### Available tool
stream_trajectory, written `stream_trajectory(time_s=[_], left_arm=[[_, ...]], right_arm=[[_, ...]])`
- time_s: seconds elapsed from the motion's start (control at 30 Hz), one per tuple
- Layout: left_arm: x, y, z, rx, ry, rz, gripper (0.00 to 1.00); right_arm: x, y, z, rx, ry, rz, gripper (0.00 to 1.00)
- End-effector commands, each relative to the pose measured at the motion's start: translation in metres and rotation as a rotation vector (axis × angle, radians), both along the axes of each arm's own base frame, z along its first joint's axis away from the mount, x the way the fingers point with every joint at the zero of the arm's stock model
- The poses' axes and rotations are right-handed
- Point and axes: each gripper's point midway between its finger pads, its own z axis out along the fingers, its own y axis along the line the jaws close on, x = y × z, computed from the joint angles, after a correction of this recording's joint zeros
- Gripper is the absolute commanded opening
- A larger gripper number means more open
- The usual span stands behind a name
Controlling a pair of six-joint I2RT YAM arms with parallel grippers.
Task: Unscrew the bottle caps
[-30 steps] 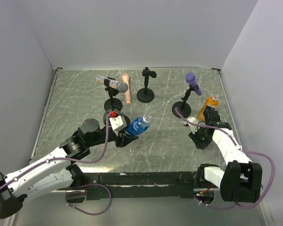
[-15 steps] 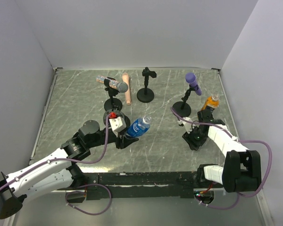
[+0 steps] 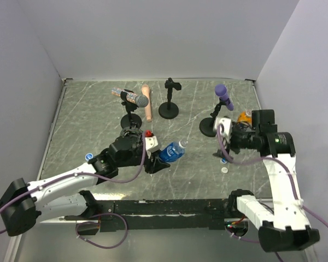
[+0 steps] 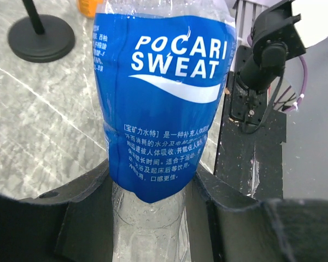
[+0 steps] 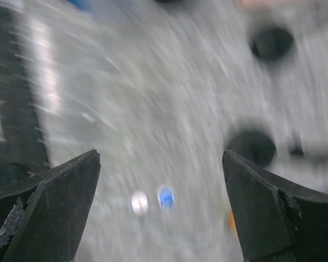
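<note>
My left gripper (image 3: 160, 159) is shut on a blue-labelled clear bottle (image 3: 171, 153), whose neck points right, toward the right arm. In the left wrist view the bottle (image 4: 164, 98) fills the frame between the two black fingers (image 4: 82, 218). My right gripper (image 3: 225, 143) hangs open and empty above the table. Below it lie two loose bottle caps, a blue cap (image 3: 223, 160) and a whitish cap (image 3: 224, 170). The blurred right wrist view shows the same blue cap (image 5: 165, 197) and whitish cap (image 5: 139, 202) on the table. An orange bottle (image 3: 244, 116) shows partly behind the right arm. Another blue cap (image 3: 89, 157) lies at the left.
Three black microphone stands are at the back: one with a grey-headed microphone (image 3: 132, 99), one bare (image 3: 169, 109), one with a purple microphone (image 3: 223, 96). A pinkish stick (image 3: 147, 106) lies by the left stand. The black base rail (image 3: 164, 207) runs along the near edge.
My right gripper opened wide and rose away from the orange bottle, swinging above the two loose caps. My left arm carried the blue-labelled bottle a little to the right.
</note>
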Motion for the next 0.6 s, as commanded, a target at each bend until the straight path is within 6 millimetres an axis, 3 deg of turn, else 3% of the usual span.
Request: stream_trajectory(time_s=[0.0,0.2,0.43,0.57], left_arm=[[0.004,-0.024,0.040,-0.090,-0.086,-0.060,0.01],[0.002,-0.040,0.036,-0.077,-0.072,-0.089,0.01],[-0.005,-0.046,0.041,-0.099,-0.077,-0.110,0.01],[-0.007,-0.049,0.045,-0.121,-0.070,-0.120,0.01]], right_arm=[[-0.076,0.072,0.029,0.262,0.111,0.414,0.99],[-0.077,0.108,0.057,0.351,0.144,0.479,0.99],[-0.051,0.113,0.044,0.319,0.203,0.361,0.99],[-0.065,0.124,0.047,0.396,0.298,0.418,0.99]])
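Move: The open mouth of the blue-labelled bottle lies about 15 cm left of the right hand, roughly 4 cm back and perhaps 2 cm higher. On the table some 23 cm beneath that hand are the white cap, about 8 cm right and 2 cm back, and the blue cap, 8 cm right and 2 cm ahead. From the left hand, which holds the bottle, the mouth is about 11 cm right, 6 cm ahead and 3 cm up. Still gripping the blue-labelled bottle, the left hand carries it about 4 cm right to meet the right hand. The right hand, fingers staying wide open, sweeps some 11 cm left towards the bottle mouth, drawing back 7 cm early on, then edging forward a little, and rises 3 cm. It swings about 20 degrees counter-clockwise while its left side tips up; no touch on the bottle can be seen. ##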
